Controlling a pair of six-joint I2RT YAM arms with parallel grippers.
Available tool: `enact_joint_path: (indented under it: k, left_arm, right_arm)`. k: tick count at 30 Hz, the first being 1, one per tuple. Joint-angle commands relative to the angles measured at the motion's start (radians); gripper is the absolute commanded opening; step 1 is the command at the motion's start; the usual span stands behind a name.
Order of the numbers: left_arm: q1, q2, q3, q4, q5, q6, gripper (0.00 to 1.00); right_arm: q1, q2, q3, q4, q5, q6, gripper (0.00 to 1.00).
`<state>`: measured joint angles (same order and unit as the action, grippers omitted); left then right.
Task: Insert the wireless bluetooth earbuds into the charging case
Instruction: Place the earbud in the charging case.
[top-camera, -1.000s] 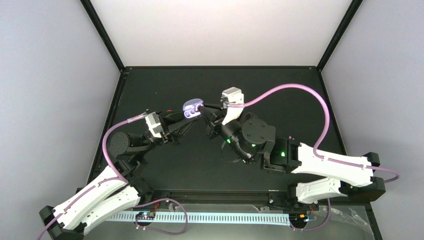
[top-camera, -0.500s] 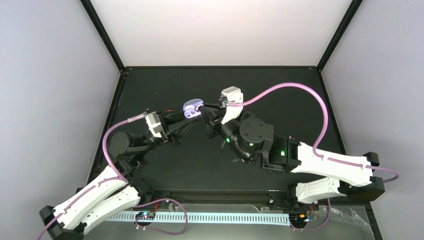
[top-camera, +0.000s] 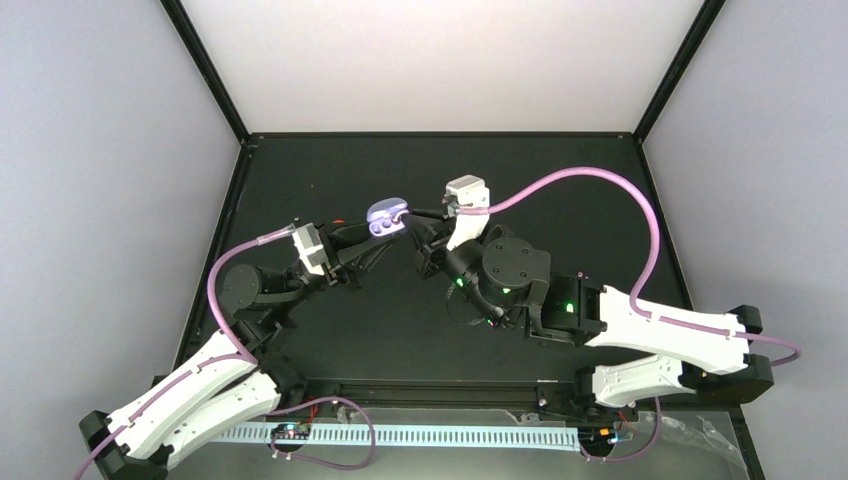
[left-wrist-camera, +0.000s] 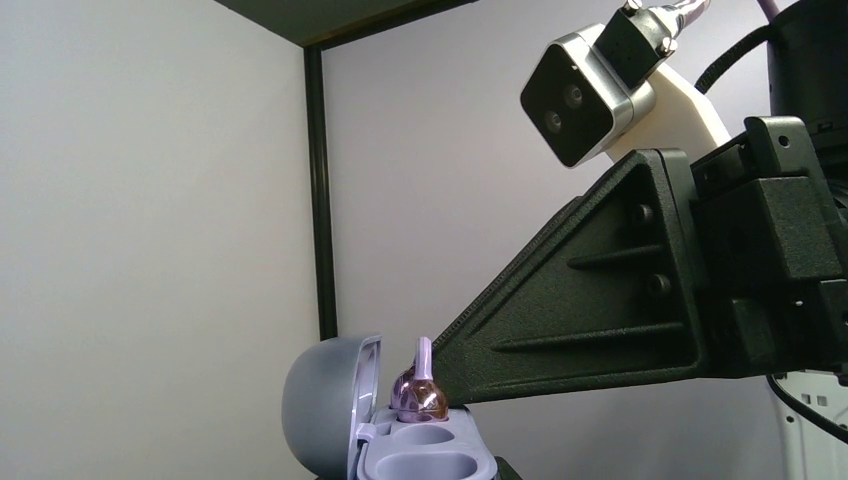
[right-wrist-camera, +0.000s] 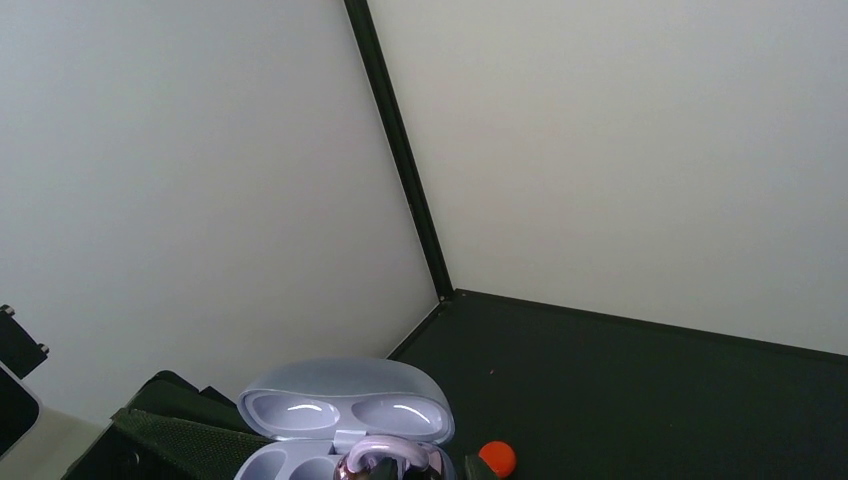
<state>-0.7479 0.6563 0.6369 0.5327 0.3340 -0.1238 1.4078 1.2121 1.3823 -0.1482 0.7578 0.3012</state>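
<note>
My left gripper (top-camera: 372, 229) is shut on the lavender charging case (top-camera: 385, 217) and holds it above the table, lid open. In the left wrist view the lid (left-wrist-camera: 318, 405) stands up at the left, and a shiny purple earbud (left-wrist-camera: 418, 393) sits with its lower end in the far socket. The near socket (left-wrist-camera: 432, 465) is empty. My right gripper (top-camera: 407, 214) reaches in from the right, shut on that earbud's hook; its black finger (left-wrist-camera: 600, 290) fills the left wrist view. The right wrist view shows the lid's inside (right-wrist-camera: 345, 412) and the earbud (right-wrist-camera: 392, 461) at the bottom edge.
A small red-orange thing (right-wrist-camera: 497, 458) shows just right of the case in the right wrist view; whether it lies on the table I cannot tell. The black table (top-camera: 560, 215) runs to white walls, with a dark corner post (right-wrist-camera: 400, 150) behind the case.
The right arm has shifted very slightly. The case and the purple earbud stay where they were, and both grips are unchanged.
</note>
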Motion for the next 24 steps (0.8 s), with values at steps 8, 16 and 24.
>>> enact_joint_path:
  k: [8,16,24]
  left_arm:
    - [-0.005,-0.010,0.004,0.058,-0.018,-0.005,0.02]
    - [-0.005,-0.027,0.001,0.034,-0.017,-0.009,0.02]
    - [-0.005,-0.047,0.003,0.004,0.098,-0.065,0.02]
  right_arm:
    - [-0.001,-0.036,-0.016,-0.011,0.021,0.000,0.20]
    - [-0.001,-0.124,-0.002,-0.051,-0.046,-0.066,0.42]
    - [-0.019,-0.138,0.160,-0.403,-0.194,-0.126,0.60]
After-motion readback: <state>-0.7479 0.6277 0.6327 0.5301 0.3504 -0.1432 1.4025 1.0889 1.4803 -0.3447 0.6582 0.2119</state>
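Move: The right fingertips still pinch the earbud, right at their hand point, its two bulbs already at the case's right-hand pair of holes. The case's middle lies about 3 cm to that hand's left, level fore and aft and some 2 cm below; the open lid stands about 2 cm ahead and 3 cm left, and the two empty holes about 5 cm left and 1 cm back. From the left hand, which grips the case, the earbud is roughly 2 cm ahead, 2 cm right and 2 cm above. Rightward and upward, drawing back a little, the right hand leaves the case, about 6 cm in all after a short pause. Its fingers spread wide as it starts off and let go of the earbud, with hardly any wrist turn. The left hand keeps its grip on the case, easing back about 1 cm at the end. ##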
